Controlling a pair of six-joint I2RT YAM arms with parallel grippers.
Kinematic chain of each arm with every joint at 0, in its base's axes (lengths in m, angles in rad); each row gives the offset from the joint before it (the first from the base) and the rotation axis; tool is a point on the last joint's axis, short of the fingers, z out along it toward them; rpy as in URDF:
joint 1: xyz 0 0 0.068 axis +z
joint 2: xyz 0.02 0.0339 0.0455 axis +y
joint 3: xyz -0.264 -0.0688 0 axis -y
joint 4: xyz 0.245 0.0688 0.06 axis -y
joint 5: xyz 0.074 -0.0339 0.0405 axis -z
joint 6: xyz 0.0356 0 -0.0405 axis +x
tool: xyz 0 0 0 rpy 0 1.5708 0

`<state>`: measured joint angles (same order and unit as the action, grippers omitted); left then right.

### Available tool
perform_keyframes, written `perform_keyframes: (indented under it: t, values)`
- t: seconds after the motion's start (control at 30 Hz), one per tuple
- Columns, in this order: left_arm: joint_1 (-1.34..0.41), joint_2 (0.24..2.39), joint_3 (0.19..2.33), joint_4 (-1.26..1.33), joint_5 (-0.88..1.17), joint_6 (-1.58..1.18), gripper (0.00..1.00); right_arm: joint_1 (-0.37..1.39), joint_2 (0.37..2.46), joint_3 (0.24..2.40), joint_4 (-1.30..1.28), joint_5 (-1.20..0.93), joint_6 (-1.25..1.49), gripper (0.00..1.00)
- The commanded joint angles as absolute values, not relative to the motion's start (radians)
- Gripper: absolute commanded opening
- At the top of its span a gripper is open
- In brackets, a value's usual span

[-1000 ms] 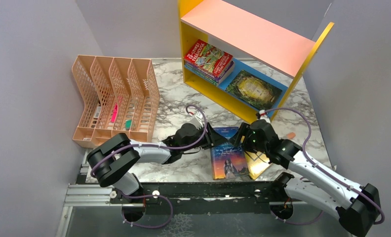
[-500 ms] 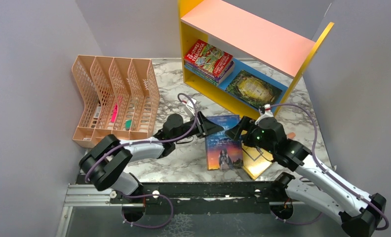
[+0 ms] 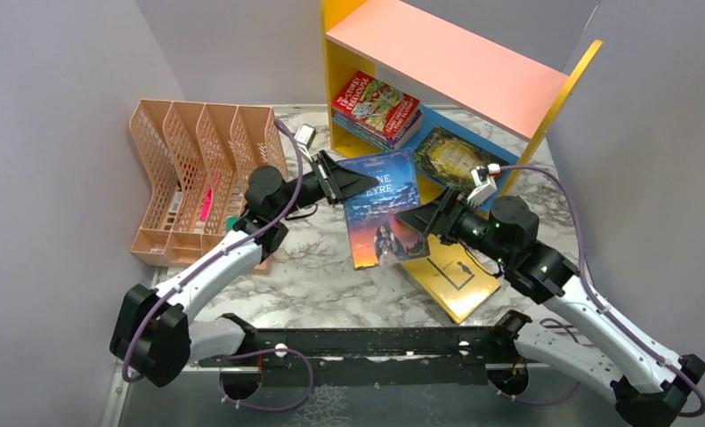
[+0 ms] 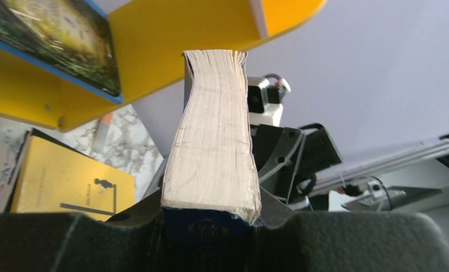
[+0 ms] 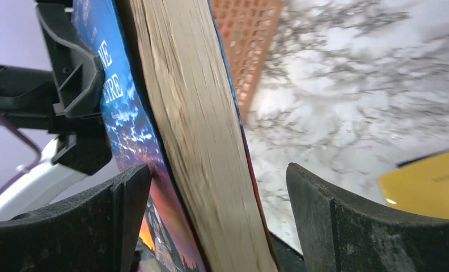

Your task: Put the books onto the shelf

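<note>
The blue "Jane Eyre" book [image 3: 383, 218] hangs tilted in the air in front of the shelf [image 3: 447, 64]. My left gripper [image 3: 344, 184] is shut on its upper left corner; the left wrist view shows the page edge [image 4: 211, 147] rising from the jaws [image 4: 208, 226]. My right gripper [image 3: 417, 216] stands open astride the book's right edge [image 5: 205, 136], and its right finger [image 5: 335, 221] is clear of the pages. On the blue lower board lie a Treehouse stack [image 3: 376, 108] and a dark green-gold book [image 3: 456, 160]. A mustard yellow book [image 3: 451, 276] lies on the marble.
A peach mesh file rack [image 3: 211, 178] stands at the left, close to my left arm. Grey walls close in both sides. The shelf's yellow side panel [image 3: 563, 93] is just behind my right gripper. A metal rail [image 3: 358, 347] runs along the near edge.
My left gripper has lifted the Jane Eyre book off the table and carried it back toward the shelf. The right gripper followed it up and opened wider.
</note>
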<state>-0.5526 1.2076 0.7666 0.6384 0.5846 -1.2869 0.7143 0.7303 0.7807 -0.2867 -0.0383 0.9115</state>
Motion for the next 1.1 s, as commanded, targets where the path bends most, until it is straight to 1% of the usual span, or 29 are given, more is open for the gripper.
perform_keyframes:
  t: [0.0,0.1,0.17,0.2,0.27,0.3,0.33,0.37,0.4,0.43,0.53,0.57,0.63,0.7,0.87,1.07]
  values:
    - [-0.522,1.137,0.870,0.692,0.706,-1.423,0.00,0.722,0.772,0.831,-0.185,-0.230,0.930,0.94]
    - [-0.509,1.131,0.923,0.690,0.730,-1.437,0.00,0.722,0.776,0.803,-0.103,-0.313,0.966,0.93]
    - [-0.502,1.131,0.954,0.686,0.741,-1.437,0.00,0.722,0.770,0.777,-0.019,-0.375,1.005,0.88]
    - [-0.498,1.130,0.964,0.679,0.743,-1.432,0.00,0.721,0.767,0.764,0.054,-0.400,1.025,0.84]
    - [-0.489,1.132,0.975,0.658,0.742,-1.417,0.00,0.722,0.757,0.750,0.108,-0.417,1.049,0.68]
    - [-0.483,1.131,0.976,0.643,0.742,-1.406,0.00,0.721,0.748,0.746,0.119,-0.412,1.052,0.57]
    - [-0.476,1.130,0.972,0.630,0.740,-1.396,0.00,0.721,0.739,0.744,0.120,-0.399,1.049,0.42]
    - [-0.469,1.127,0.964,0.617,0.738,-1.385,0.04,0.722,0.729,0.743,0.115,-0.384,1.035,0.25]
    - [-0.462,1.122,0.950,0.609,0.737,-1.378,0.13,0.721,0.722,0.747,0.097,-0.371,1.019,0.11]
    - [-0.455,1.117,0.937,0.607,0.740,-1.372,0.23,0.722,0.720,0.762,0.061,-0.349,1.003,0.02]
    - [-0.442,1.091,0.881,0.601,0.754,-1.343,0.46,0.722,0.722,0.796,0.002,-0.312,0.965,0.01]
    - [-0.441,1.080,0.860,0.600,0.760,-1.332,0.52,0.722,0.724,0.802,0.002,-0.309,0.958,0.01]
    - [-0.440,1.058,0.821,0.598,0.789,-1.317,0.59,0.723,0.728,0.811,0.002,-0.309,0.937,0.01]
    - [-0.440,1.030,0.781,0.598,0.817,-1.301,0.61,0.722,0.738,0.826,0.002,-0.313,0.916,0.01]
    - [-0.440,0.937,0.694,0.597,0.851,-1.267,0.61,0.722,0.777,0.847,0.019,-0.356,0.895,0.01]
    - [-0.442,0.856,0.612,0.596,0.823,-1.246,0.61,0.721,0.822,0.839,0.085,-0.379,0.942,0.01]
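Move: The blue Jane Eyre book is already held up by the left hand, its middle about 5 cm back, 3 cm right and 2 cm below that hand. From the right hand, whose open fingers straddle its right side, it lies some 4 cm left, 2 cm ahead and 2 cm up. From the right hand, the yellow book is about 12 cm right, 4 back and 17 below, and the green book on the blue shelf roughly 19 ahead, 13 right and 10 below. The right hand moves about 5 cm left and 4 cm back, farther over the Jane Eyre book's right side, rising some 7 cm and then sinking by half of that, while it turns roughly 20 degrees counter-clockwise and closes its fingers to pinch the book by its thickness. The left hand first lifts with the book about 6 cm and keeps its grip until the right has closed, then opens wide and draws down, back and to the left, its parted fingers still on either side of the book. ##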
